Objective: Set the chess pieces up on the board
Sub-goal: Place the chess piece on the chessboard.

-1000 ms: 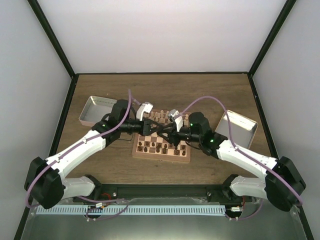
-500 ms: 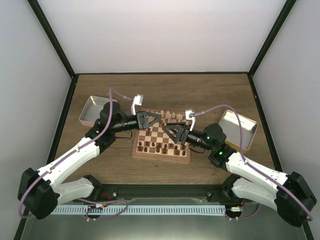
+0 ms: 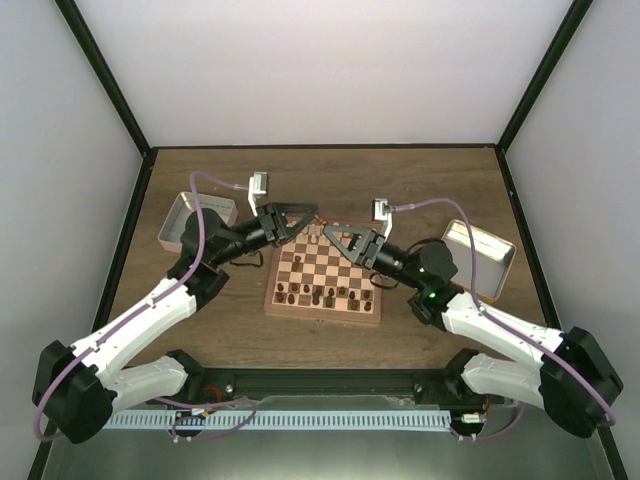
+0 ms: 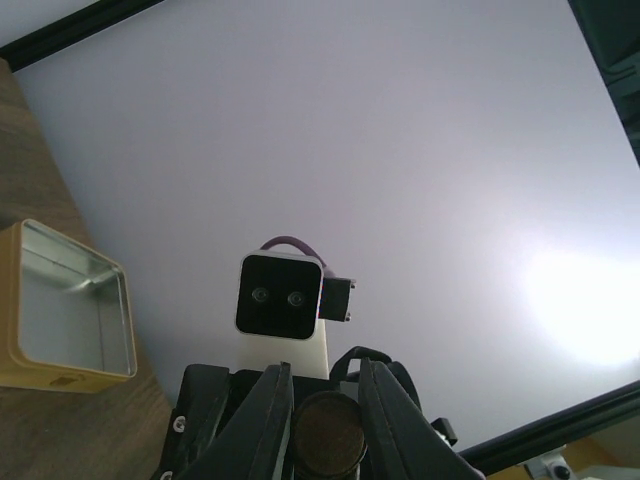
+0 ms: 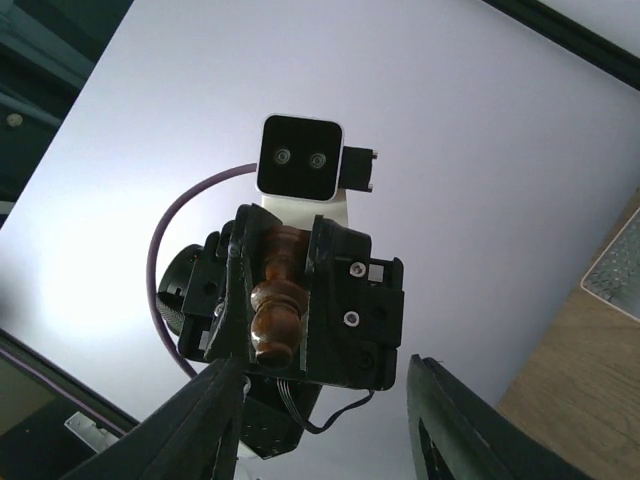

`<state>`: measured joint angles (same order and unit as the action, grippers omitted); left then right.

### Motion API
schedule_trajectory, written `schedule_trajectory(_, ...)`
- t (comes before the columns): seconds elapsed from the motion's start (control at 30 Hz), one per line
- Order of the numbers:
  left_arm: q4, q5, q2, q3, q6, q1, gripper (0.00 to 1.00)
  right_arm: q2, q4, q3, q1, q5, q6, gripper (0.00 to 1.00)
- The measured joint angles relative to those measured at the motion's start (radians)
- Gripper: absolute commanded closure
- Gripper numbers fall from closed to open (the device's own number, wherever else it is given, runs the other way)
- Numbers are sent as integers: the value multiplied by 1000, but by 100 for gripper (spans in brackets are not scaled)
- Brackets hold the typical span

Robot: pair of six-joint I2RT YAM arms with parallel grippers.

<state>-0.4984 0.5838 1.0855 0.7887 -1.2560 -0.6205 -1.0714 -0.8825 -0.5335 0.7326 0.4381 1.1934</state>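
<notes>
The board [image 3: 322, 317] lies in the middle of the table, with dark and pale chess pieces [image 3: 318, 293] on its squares. My left gripper [image 3: 308, 216] is raised over the board's far edge and is shut on a dark brown chess piece [image 4: 325, 447]. The piece's round base faces the left wrist camera. The same piece [image 5: 275, 300] shows in the right wrist view, clamped between the left gripper's fingers [image 5: 330, 290]. My right gripper [image 3: 332, 236] faces the left one, tip to tip and a little apart. It is open and empty, its fingers [image 5: 205, 430] wide apart.
A shallow metal tray [image 3: 182, 222] stands left of the board and another metal tray [image 3: 482, 256] stands right of it; the right one also shows in the left wrist view [image 4: 60, 310]. White walls enclose the table on three sides.
Both grippers have risen off the board and tilted upward. They have drawn apart toward the far edge and now face each other, the left still holding its dark piece.
</notes>
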Motion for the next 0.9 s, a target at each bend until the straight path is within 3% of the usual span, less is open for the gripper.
schedule_trajectory(0.27, -40, -15, 8, -1, -34, 0, 96, -27, -1, -69, 0, 6, 55, 69)
schedule_trajectory(0.53, -37, -24, 14, -10, -31, 0, 95, -45, 52, -94, 0, 15, 129, 93)
schedule_trajectory(0.6, -39, -29, 18, -14, -26, 1, 88, -45, 62, -94, 0, 19, 137, 96)
schedule_trajectory(0.73, -37, -38, 21, -31, 0, 1, 56, -32, 120, -94, -4, 18, 135, 98)
schedule_trajectory(0.9, 101, -94, -2, -60, 135, 0, 37, 16, 354, -101, -10, 8, 53, 98)
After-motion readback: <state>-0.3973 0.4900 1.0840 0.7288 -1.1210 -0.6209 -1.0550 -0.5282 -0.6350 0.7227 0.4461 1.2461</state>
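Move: High above the board, the dark chess piece sticks out of the left fingers, its middle some 2 cm ahead of the open right hand, 2 cm to its left and 2 cm above. For the left hand, the right gripper waits about 3 cm back, 4 cm to the right and 2 cm lower. The chessboard's middle lies roughly 5 cm ahead of the right hand, 1 cm to its left and 33 cm below. Closing on the chess piece in mid-air, the right hand first rises about 2.5 cm, edging left and forward, and shuts its fingers on the end that sticks out, while the left keeps its hold and nearly stays in place. The left fingers then open and let go, and both hands sink some 5 cm, the right one tilting a little. ##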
